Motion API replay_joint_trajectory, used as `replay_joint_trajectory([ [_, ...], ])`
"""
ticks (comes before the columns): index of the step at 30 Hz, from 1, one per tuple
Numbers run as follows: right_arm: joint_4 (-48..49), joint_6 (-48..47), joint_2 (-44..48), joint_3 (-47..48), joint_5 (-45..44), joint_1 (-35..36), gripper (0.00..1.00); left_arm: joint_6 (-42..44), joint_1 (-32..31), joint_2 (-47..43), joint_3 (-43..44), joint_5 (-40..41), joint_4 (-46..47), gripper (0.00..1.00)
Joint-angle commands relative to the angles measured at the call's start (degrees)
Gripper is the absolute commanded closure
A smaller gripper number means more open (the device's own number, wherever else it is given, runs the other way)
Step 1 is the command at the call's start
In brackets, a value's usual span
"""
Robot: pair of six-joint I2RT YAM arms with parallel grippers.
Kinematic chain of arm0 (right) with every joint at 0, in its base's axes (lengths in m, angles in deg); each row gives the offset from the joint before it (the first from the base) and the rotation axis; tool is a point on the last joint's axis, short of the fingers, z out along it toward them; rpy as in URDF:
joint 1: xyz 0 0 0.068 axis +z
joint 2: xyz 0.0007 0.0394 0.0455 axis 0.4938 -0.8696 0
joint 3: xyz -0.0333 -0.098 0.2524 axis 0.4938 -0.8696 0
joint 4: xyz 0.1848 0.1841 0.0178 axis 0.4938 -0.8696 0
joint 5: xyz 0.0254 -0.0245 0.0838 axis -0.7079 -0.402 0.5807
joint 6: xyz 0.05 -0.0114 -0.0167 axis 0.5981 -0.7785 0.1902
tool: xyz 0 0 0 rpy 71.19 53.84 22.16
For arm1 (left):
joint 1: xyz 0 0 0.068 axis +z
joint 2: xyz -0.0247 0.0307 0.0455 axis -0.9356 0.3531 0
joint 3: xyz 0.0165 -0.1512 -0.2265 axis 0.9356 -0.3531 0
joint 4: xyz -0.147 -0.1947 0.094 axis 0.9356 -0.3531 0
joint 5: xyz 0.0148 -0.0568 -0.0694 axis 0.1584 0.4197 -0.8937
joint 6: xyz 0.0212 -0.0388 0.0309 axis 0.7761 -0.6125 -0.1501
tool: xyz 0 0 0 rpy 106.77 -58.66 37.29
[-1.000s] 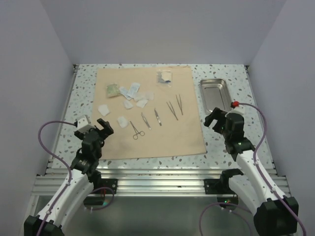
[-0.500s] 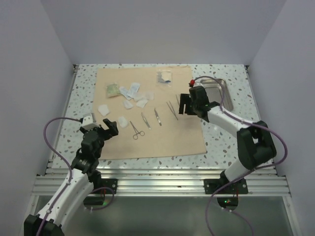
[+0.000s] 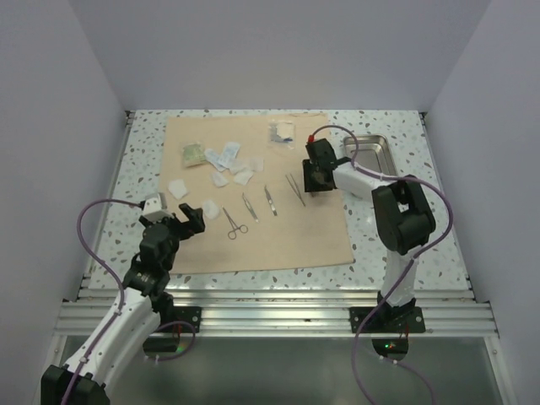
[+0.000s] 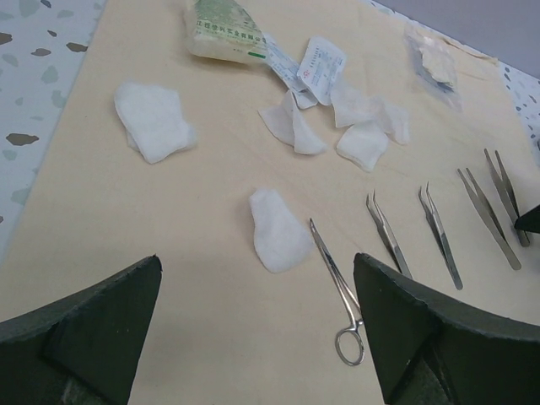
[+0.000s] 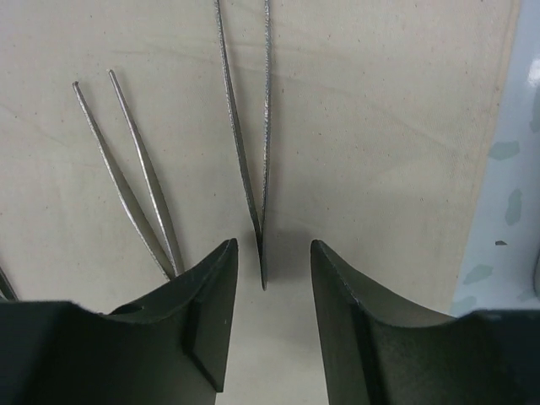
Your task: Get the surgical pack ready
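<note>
The tan wrap sheet of the surgical pack lies flat, with the steel tray beside it on the right. On the sheet are gauze packets, ring-handled forceps and several tweezers. My right gripper is down at the rightmost tweezers. Its jaws straddle the tweezers' joined end with a gap on each side. A second pair of tweezers lies just to the left. My left gripper hovers wide open over the sheet's near left, close to a gauze pad and the forceps.
The speckled table shows around the sheet, and white walls close in on three sides. A clear packet lies at the sheet's far edge. Loose gauze pads are scattered on the left half.
My right arm swung from in front of the tray out over the sheet's right side, and its jaws narrowed around the tweezers' end. The left gripper edged slightly right.
</note>
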State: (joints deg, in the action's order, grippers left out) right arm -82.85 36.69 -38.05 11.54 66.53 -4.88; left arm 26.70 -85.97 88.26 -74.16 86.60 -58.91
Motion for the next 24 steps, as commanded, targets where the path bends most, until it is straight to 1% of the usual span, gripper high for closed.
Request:
replay_joint_trajectory([
  [1,-1.9,-2.3,-2.1,3.1,-1.8,0.5,0.58,1.4,-0.2,0.9,0.8,-1.1,3.5,0.00],
  [5,-2.1,-2.7,-3.7,4.1,-2.6,0.7,0.63,1.4,-0.2,1.6,0.8,-1.1,3.7,0.00],
  [7,-2.5,-2.9,-4.2,4.8,-2.9,0.9,0.71,1.4,-0.2,1.9,0.9,-1.3,3.8,0.00],
  [8,-2.5,-2.9,-4.5,4.9,-2.8,1.0,0.75,1.4,-0.2,1.9,0.9,-1.2,3.8,0.00],
  [9,-2.4,-3.2,-4.7,4.9,-2.8,1.0,0.83,1.4,-0.2,1.9,0.9,-1.3,3.8,0.00],
  [10,-2.5,-3.4,-4.8,5.1,-2.9,1.1,0.87,1.4,-0.2,2.0,0.8,-1.3,3.9,0.00],
  [11,-2.8,-3.5,-5.0,5.3,-2.9,1.2,0.95,1.5,-0.2,2.0,0.8,-1.4,3.9,0.00],
  [12,-3.1,-3.7,-5.3,5.5,-2.5,1.2,0.99,1.4,-0.2,2.1,0.8,-1.3,3.9,0.00],
  [16,-4.2,-3.6,-4.2,6.0,-2.7,1.2,1.00,1.5,-0.2,2.4,0.9,-1.6,4.1,0.00],
  [19,-4.6,-4.2,0.9,5.1,-5.1,0.7,1.00,1.6,-0.2,2.4,0.8,-1.8,4.3,0.00],
  [22,-6.7,-5.2,4.9,6.8,-5.6,-1.6,1.00,1.6,-0.2,2.4,0.8,-2.2,4.5,0.00],
  [24,-9.0,-6.1,6.1,8.0,-3.0,-5.2,1.00,1.7,-0.2,2.6,0.7,-2.3,4.7,0.00],
])
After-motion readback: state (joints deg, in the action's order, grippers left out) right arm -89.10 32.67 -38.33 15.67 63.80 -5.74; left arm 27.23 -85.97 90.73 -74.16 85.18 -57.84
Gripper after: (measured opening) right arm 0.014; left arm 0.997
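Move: The tweezers I'm going for lie tips-forward under my right hand: their middle is about 5 cm ahead, 1 cm left and 2 cm below, the joined end nearly beneath my fingertips. A second pair of tweezers is some 5 cm left and 2 cm ahead; the steel tray's middle is about 13 cm right and 8 cm ahead. From my left hand the target tweezers are roughly 20 cm ahead, 26 cm right and 11 cm below. I close my half-open right fingers completely around the tweezers near their joined end, sinking just over 1 cm to the sheet and easing barely forward as they shut. Keeping that pinch, I lift about 2.5 cm and swing about 2 cm right, towards the tray, with hardly any turn of the wrist. ##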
